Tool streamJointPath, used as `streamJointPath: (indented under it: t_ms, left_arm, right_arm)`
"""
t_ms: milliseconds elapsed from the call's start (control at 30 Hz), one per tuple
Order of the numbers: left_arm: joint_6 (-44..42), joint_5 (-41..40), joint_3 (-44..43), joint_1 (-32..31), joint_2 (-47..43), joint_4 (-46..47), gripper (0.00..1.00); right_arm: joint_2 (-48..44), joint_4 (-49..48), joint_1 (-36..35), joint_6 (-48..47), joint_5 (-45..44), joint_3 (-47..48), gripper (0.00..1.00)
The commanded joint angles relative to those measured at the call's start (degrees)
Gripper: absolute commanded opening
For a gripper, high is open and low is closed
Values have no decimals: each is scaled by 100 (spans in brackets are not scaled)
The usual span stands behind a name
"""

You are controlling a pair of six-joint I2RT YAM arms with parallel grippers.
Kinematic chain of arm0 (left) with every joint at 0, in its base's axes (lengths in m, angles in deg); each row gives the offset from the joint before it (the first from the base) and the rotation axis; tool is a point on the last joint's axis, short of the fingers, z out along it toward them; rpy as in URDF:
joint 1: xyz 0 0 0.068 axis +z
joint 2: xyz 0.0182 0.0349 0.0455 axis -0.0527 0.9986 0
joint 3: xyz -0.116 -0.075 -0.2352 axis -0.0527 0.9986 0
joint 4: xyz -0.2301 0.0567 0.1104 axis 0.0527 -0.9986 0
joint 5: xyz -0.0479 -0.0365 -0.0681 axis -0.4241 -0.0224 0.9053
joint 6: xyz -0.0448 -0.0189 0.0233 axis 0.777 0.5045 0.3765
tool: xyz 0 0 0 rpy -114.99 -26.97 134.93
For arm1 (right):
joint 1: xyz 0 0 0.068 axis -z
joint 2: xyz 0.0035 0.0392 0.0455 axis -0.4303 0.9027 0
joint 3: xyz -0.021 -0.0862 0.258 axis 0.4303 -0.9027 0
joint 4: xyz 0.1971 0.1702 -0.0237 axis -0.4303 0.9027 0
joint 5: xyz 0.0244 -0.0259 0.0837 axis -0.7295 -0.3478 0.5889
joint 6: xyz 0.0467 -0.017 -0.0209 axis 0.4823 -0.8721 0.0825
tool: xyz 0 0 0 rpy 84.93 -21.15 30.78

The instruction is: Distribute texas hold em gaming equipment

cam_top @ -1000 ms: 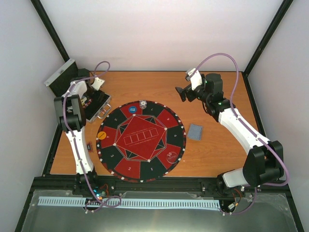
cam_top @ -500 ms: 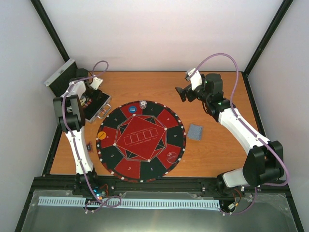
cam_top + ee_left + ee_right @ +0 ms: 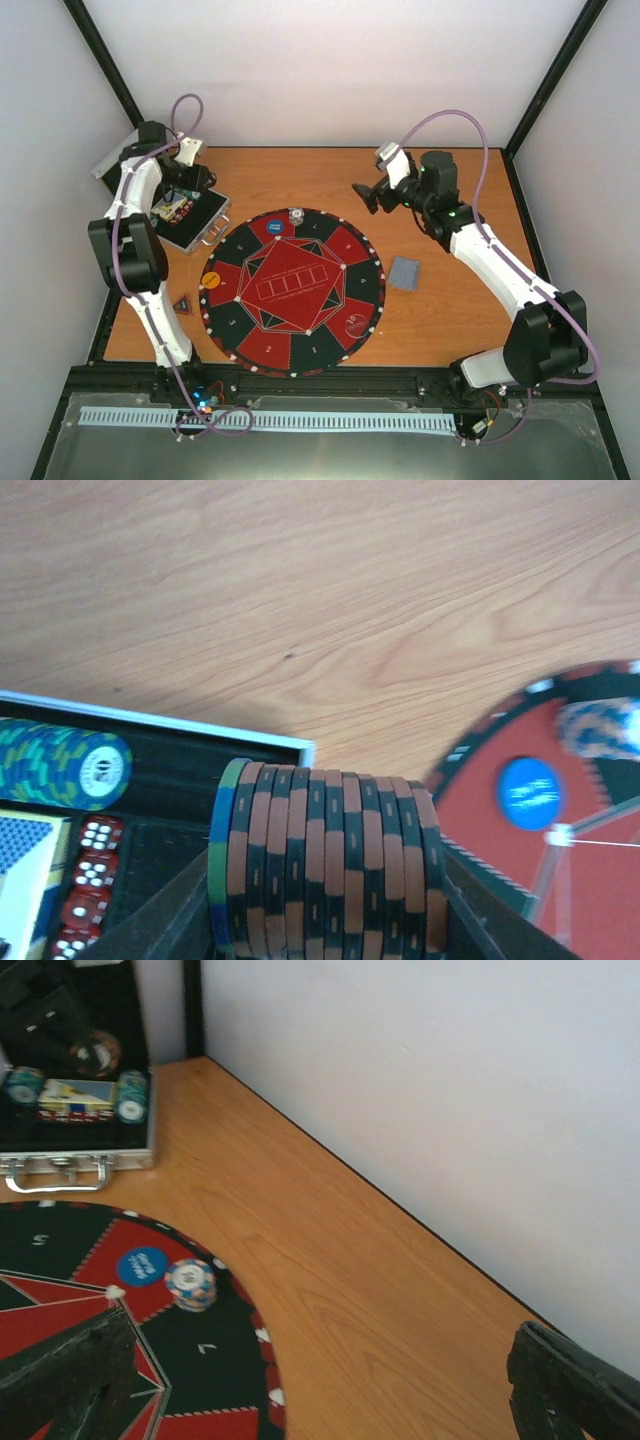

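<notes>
My left gripper (image 3: pixel 190 180) hovers over the open silver case (image 3: pixel 203 232), shut on a row of brown-and-black chips (image 3: pixel 325 865) with one blue-green chip at its left end. My left gripper's jaws (image 3: pixel 325 900) press both ends of the row. My right gripper (image 3: pixel 366 196) hangs open above the table beyond the mat's far right rim, its dark fingers (image 3: pixel 65 1380) wide apart and nothing between them. On the mat lie a blue button (image 3: pixel 274 225), a white-blue chip stack (image 3: pixel 297 215) and an orange button (image 3: pixel 211 279). A grey-blue card deck (image 3: pixel 404 272) lies right of the mat.
The round red-and-black mat (image 3: pixel 290 290) fills the table's middle. In the case I see a green-blue chip roll (image 3: pixel 65 765) and red dice (image 3: pixel 85 880). A small dark triangular marker (image 3: pixel 183 304) lies left of the mat. White walls close in the back and sides.
My left gripper has shut on the row of chips and risen out of the case, its arm swinging back. The right gripper has drifted slightly left, still open.
</notes>
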Motion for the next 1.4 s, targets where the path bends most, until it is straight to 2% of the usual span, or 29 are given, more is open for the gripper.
streamJointPath:
  t_ms: [0,100,267,367,533,633,767,867,1067,1267,1367]
  left_arm:
    - [617,1238,-119,-10,-615,-729,1]
    - [682,1868,-14,-54,-907,-1130,1]
    - [633,2645,334,-268,-1337,-1538,1]
    - [671,3164,625,-336,-1541,-1582,1]
    - [797,3765,1370,-496,-1922,-1276,1]
    - [861,4075,1740,-570,-2054,-1157,1]
    - [865,4426,1818,-571,-2077,-1152,1]
    - [849,4587,1853,-571,-2064,-1163,1]
    - [825,4770,1873,-576,-2019,-1192,1]
    - [806,4802,1767,-571,-1952,-1239,1]
    - [801,4766,1781,-571,-1903,-1235,1]
  right_arm:
    - [-82,-601,-615,-645,147,34,100]
    - [188,-932,-1158,-1144,-237,83,100]
    - [947,-1181,-1800,-1452,155,574,100]
    - [1497,-1335,-2141,-1513,48,967,100]
    - [2327,-1161,-2511,-1748,-33,1735,99]
    - [2723,-853,-2663,-2002,-50,2153,96]
    - [3050,-565,-2781,-2298,93,2502,88]
    - [3293,-182,-2778,-2362,289,2821,85]
    - [3748,93,-2784,-2431,141,3365,78]
    - [3972,154,-2784,-2414,39,3724,60]
    - [3992,260,-2781,-2414,17,3788,63]
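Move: The right hand is empty and goes for the brown-and-black chip stack held in the left hand, about 44 cm to its left, 9 ahead and 14 lower. The chip stack already on the mat is some 20 left, 1 back and 27 below the right hand. From the left hand, the right gripper lies 44 right, 9 back and 14 higher, the blue button 18 right, 14 back and 14 lower, the chip case 9 left, 8 back and 12 lower. Keeping its grip on the chip stack, the left hand lifts up off the case, then swings right and back some 15 cm each way, rolling about 45 degrees so its fingers point rightward to the oncoming gripper. The right hand sweeps about 28 cm left to meet it, sinking late and turning counter-clockwise, its wide-open fingers narrowing partway at the stack's end. ##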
